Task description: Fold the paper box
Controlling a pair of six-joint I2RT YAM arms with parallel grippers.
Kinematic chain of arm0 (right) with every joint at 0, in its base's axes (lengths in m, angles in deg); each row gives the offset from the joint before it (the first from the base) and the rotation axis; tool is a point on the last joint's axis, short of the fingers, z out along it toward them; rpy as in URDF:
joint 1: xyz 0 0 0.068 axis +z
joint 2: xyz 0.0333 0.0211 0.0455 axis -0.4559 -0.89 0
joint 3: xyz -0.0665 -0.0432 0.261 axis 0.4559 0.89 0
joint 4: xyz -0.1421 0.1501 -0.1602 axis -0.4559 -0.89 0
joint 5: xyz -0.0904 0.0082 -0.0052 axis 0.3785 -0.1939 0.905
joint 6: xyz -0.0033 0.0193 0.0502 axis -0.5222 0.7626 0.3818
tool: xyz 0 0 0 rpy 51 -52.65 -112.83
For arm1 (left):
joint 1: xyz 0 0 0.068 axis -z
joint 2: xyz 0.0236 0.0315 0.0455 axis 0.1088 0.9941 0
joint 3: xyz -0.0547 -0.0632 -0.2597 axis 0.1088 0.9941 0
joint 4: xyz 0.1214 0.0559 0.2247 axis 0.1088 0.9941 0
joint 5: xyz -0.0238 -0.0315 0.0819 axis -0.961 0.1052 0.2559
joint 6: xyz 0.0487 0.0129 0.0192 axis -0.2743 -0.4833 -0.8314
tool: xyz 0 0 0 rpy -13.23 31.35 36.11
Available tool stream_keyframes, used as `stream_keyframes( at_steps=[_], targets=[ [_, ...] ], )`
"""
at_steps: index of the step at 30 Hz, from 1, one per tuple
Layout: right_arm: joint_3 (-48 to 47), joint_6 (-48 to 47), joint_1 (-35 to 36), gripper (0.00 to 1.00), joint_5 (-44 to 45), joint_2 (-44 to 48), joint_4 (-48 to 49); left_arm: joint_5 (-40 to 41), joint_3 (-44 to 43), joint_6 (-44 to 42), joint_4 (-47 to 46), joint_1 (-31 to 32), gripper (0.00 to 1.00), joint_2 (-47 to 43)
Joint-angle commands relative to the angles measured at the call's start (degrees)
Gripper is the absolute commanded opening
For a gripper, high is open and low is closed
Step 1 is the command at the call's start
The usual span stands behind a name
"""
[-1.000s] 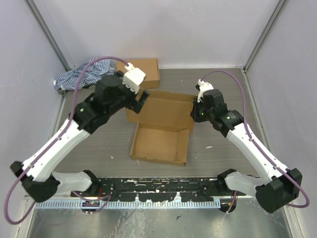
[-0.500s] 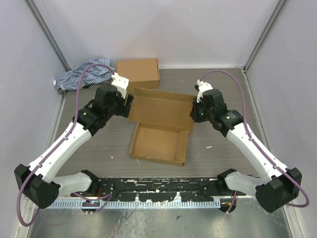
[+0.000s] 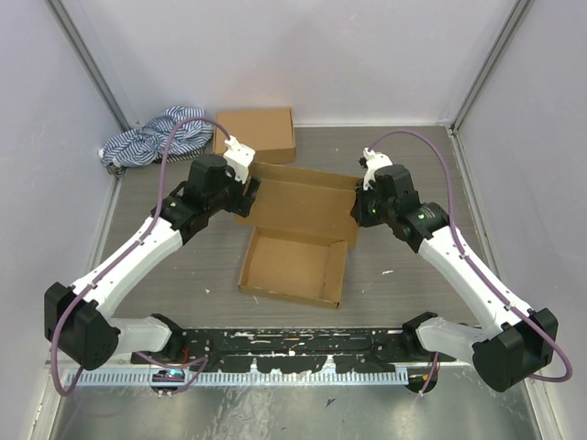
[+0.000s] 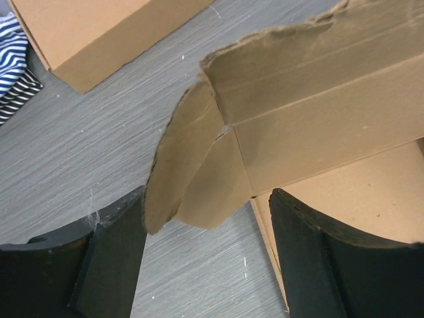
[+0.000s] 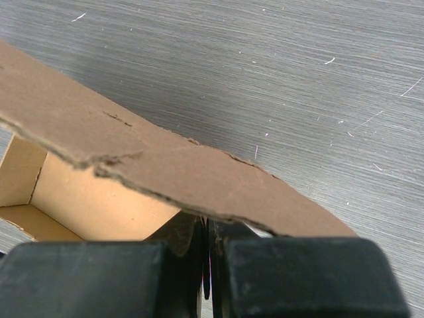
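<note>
The brown paper box (image 3: 293, 268) lies open mid-table, and its lid panel (image 3: 303, 206) stands up behind the tray. My left gripper (image 3: 248, 191) is open at the lid's left end. In the left wrist view the rounded side flap (image 4: 182, 165) hangs between the black fingers (image 4: 112, 258) of this gripper (image 4: 205, 215), well above the table. My right gripper (image 3: 359, 209) is shut on the lid's right edge. In the right wrist view the cardboard edge (image 5: 165, 165) crosses just above the tips of that gripper (image 5: 209, 232), and the box interior (image 5: 86, 205) shows at the left.
A second, closed cardboard box (image 3: 257, 133) sits at the back, also seen in the left wrist view (image 4: 99, 26). A blue-striped cloth (image 3: 151, 137) lies in the back left corner. Grey walls enclose the table on three sides.
My left arm has drawn back and lowered, bringing its open gripper from over the lid to the lid's left side flap. The right gripper keeps its hold without moving.
</note>
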State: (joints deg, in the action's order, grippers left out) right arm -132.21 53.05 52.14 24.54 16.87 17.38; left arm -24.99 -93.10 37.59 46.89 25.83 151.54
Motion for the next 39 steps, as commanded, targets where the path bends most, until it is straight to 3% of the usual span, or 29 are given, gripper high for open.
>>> stream_keyframes(
  at_steps=[1, 5, 8, 10, 11, 16, 22, 25, 28, 32, 34, 39],
  targets=[
    [-1.37, -0.33, 0.27, 0.01, -1.03, 0.21, 2.47, -2.26, -0.97, -0.54, -1.29, -0.48, 0.75, 2.69],
    [-1.44, -0.28, 0.26, 0.01, -1.19, -0.11, 2.36, -2.83, -0.86, 0.14, -1.32, -0.51, 0.62, 1.44],
    [-1.53, -0.23, 0.22, 0.01, -1.14, -0.22, 2.24, -1.99, -1.16, 0.02, -0.68, -0.52, 0.62, -0.08],
    [-1.62, -0.12, 0.21, 0.01, -1.03, -0.23, 2.17, -0.47, -1.49, -0.29, -0.11, -0.52, 0.76, -1.22],
    [-1.63, -0.1, 0.22, 0.01, -1.11, -0.16, 2.12, -0.23, -1.71, -0.61, 0.22, -0.52, 0.78, -1.5],
    [-1.46, 0.03, 0.27, 0.02, -1.57, -0.35, 2.27, -2.73, -1.92, -1.23, 0.32, -0.52, 0.66, -1.84],
    [-1.79, -0.37, 0.21, 0.01, -2.78, 0.51, 1.87, 0.41, -3.55, -3.93, -0.11, -0.72, 0.69, 1.84],
    [-1.86, -0.53, 0.21, 0.01, -3.11, 0.84, 1.63, -1.78, -4.75, -4.85, 0.39, -1.42, 0.68, 3.16],
    [-1.82, -0.46, 0.25, 0.01, -2.97, 0.74, 1.72, -3.78, -6.23, -4.92, 1.91, -1.66, 0.56, 3.59],
    [-2.04, -0.32, 0.21, 0.01, -3.31, -0.08, 1.56, -5.74, -6.7, -4.29, 3.7, -1.66, 0.23, 2.99],
    [-2.2, -0.24, 0.21, 0.01, -3.32, -0.35, 1.36, -6.06, -6.42, -3.94, 4.19, -1.66, 0.11, 2.11],
    [-2.43, -0.12, 0.21, 0.01, -3.29, -0.51, 1.55, -7.63, -5.5, -2.15, 4.12, -1.67, 0.04, -1.52]
  ],
)
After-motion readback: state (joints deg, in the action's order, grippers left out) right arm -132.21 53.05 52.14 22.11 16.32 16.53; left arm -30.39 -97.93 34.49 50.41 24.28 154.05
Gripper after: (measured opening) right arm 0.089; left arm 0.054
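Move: The lid's left flap stands at the left hand's open fingers, its middle roughly 2 cm ahead and 1 cm below. From that hand, the lid panel lies level ahead, some 10 cm right and 3 cm below; the box tray is about 16 cm back, 10 cm right and 17 cm down. For the right hand, still gripping the lid's right end, the flap is roughly 23 cm left and 6 cm ahead. The left hand dips about 2 cm, rises, nudges forward and back, then shuts on the lid's left flap. ##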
